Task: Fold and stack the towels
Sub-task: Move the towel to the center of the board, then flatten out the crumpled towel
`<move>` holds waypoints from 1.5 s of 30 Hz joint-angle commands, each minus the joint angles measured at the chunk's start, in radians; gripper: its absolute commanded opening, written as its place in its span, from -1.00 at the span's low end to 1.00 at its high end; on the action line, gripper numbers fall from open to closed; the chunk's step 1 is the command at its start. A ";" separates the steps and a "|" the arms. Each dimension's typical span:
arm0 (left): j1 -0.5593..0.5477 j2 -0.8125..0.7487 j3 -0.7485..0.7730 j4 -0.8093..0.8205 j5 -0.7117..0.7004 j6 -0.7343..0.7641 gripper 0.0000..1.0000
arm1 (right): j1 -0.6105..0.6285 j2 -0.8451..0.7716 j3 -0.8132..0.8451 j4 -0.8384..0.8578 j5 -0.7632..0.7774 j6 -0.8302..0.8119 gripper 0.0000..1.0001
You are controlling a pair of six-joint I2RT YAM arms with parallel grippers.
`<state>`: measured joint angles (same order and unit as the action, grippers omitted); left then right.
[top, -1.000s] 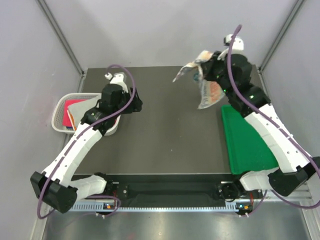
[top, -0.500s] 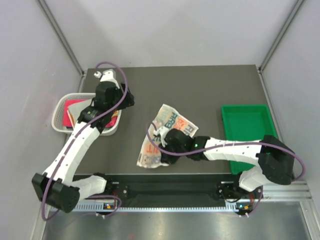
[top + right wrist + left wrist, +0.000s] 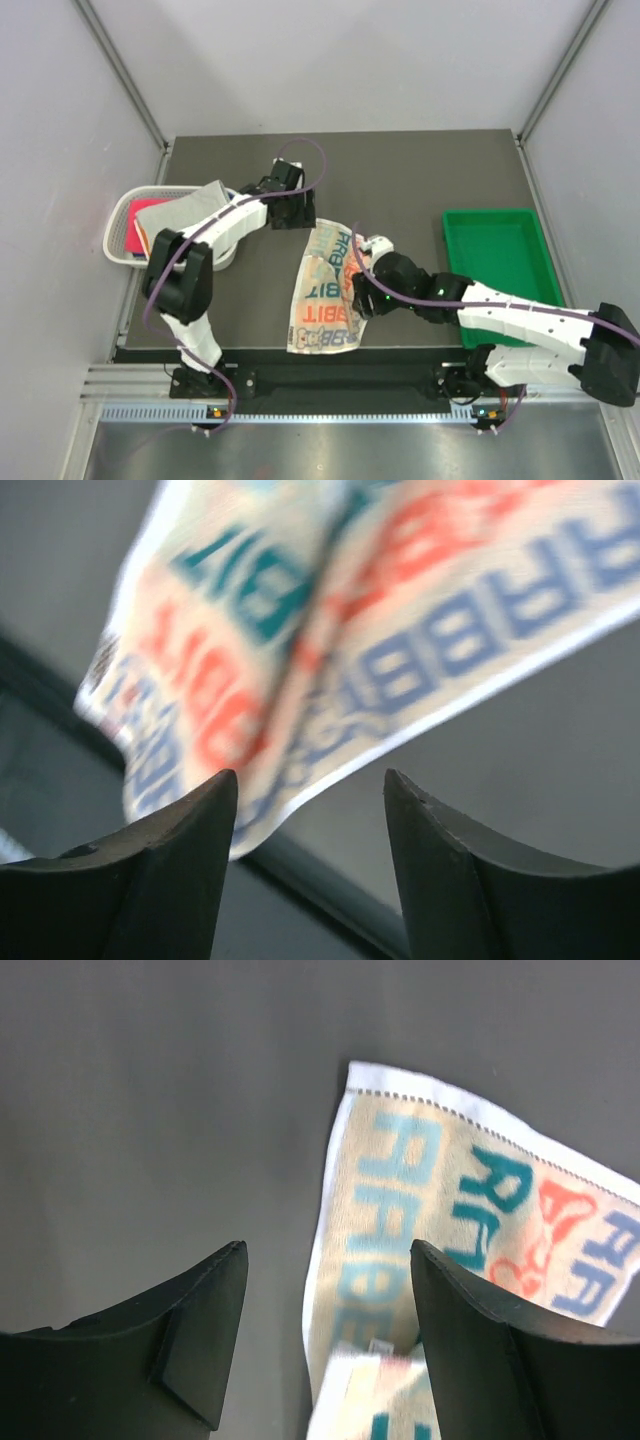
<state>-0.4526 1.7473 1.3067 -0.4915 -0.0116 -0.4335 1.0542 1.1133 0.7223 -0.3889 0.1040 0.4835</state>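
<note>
A white towel with orange and blue letter print [image 3: 322, 292] lies spread lengthwise on the dark table, reaching to the front edge. My left gripper [image 3: 303, 220] hovers open over its far corner; in the left wrist view the towel [image 3: 450, 1190] lies below and between the black fingers [image 3: 200, 1330] of the gripper [image 3: 330, 1340], with nothing pinched. My right gripper [image 3: 357, 297] stands open at the towel's right edge. In the right wrist view the blurred towel [image 3: 300, 630] lies just ahead of the gripper [image 3: 310, 830]. A grey towel [image 3: 172, 213] and a pink-red towel [image 3: 134, 238] rest in the basket.
The white mesh basket [image 3: 117, 222] stands at the table's left edge. A green plastic tray [image 3: 500, 270] sits at the right edge. The left arm reaches across from the basket side; the right arm lies low along the front right.
The right arm carried the printed towel from high at the back right down to the front middle and opened, letting it go. The left gripper swung from the basket to the towel's far corner.
</note>
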 commanded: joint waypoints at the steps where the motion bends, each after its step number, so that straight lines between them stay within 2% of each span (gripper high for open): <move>1: 0.000 0.101 0.142 -0.025 0.019 0.044 0.42 | -0.124 0.042 0.046 -0.061 0.194 0.096 0.19; 3: 0.003 0.181 0.209 -0.027 0.028 0.064 0.42 | -0.210 0.069 0.045 -0.015 0.210 0.093 0.08; 4: 0.003 0.204 0.227 -0.025 0.029 0.082 0.42 | -0.245 0.082 0.051 0.011 0.217 0.093 -0.05; 5: 0.003 0.245 0.264 -0.031 0.025 0.087 0.41 | -0.307 0.110 0.057 0.027 0.211 0.089 -0.05; 9: 0.008 0.281 0.272 0.005 0.044 0.102 0.41 | -0.370 0.198 0.104 0.085 0.237 0.084 -0.06; 15: 0.018 0.336 0.289 -0.018 0.045 0.130 0.39 | -0.411 0.336 0.129 0.171 0.255 0.105 -0.05; 18: 0.020 0.357 0.292 -0.012 0.104 0.136 0.33 | -0.422 0.388 0.137 0.195 0.281 0.125 -0.03; 26: 0.020 0.406 0.290 -0.021 0.110 0.128 0.21 | -0.450 0.497 0.155 0.242 0.272 0.144 -0.04; 37: 0.011 0.428 0.289 -0.032 0.113 0.125 0.04 | -0.476 0.548 0.147 0.289 0.235 0.144 -0.04; 41: -0.003 0.445 0.289 -0.025 0.130 0.122 -0.03 | -0.485 0.563 0.152 0.301 0.214 0.133 -0.13; 45: -0.012 0.449 0.276 -0.015 0.125 0.111 -0.04 | -0.496 0.577 0.161 0.312 0.197 0.121 -0.31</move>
<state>-0.4496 2.1387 1.6020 -0.4908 0.0937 -0.3122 0.5774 1.6615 0.8532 -0.0959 0.3302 0.6147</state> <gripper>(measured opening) 0.481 0.370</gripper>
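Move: The towel's far left corner lies about 6 cm ahead of the left hand, 3 cm to its right and 8 cm below. Its far right corner is some 20 cm ahead of the right hand, 9 cm to the right and 9 cm down. The towel's middle, with its lengthwise fold, sits roughly 11 cm ahead of the right hand and 10 cm to its left. The green box's middle is about 14 cm ahead and 50 cm right of the right hand. The towel's two far corners are reached from above, one by each hand. The right hand sweeps about 20 cm forward and some 8 cm right, turning about 40 degrees clockwise and sinking to the far right corner; the left goes down 7 cm, forward and a little right to the far left one. Both grippers narrow partway around their corners without shutting. ##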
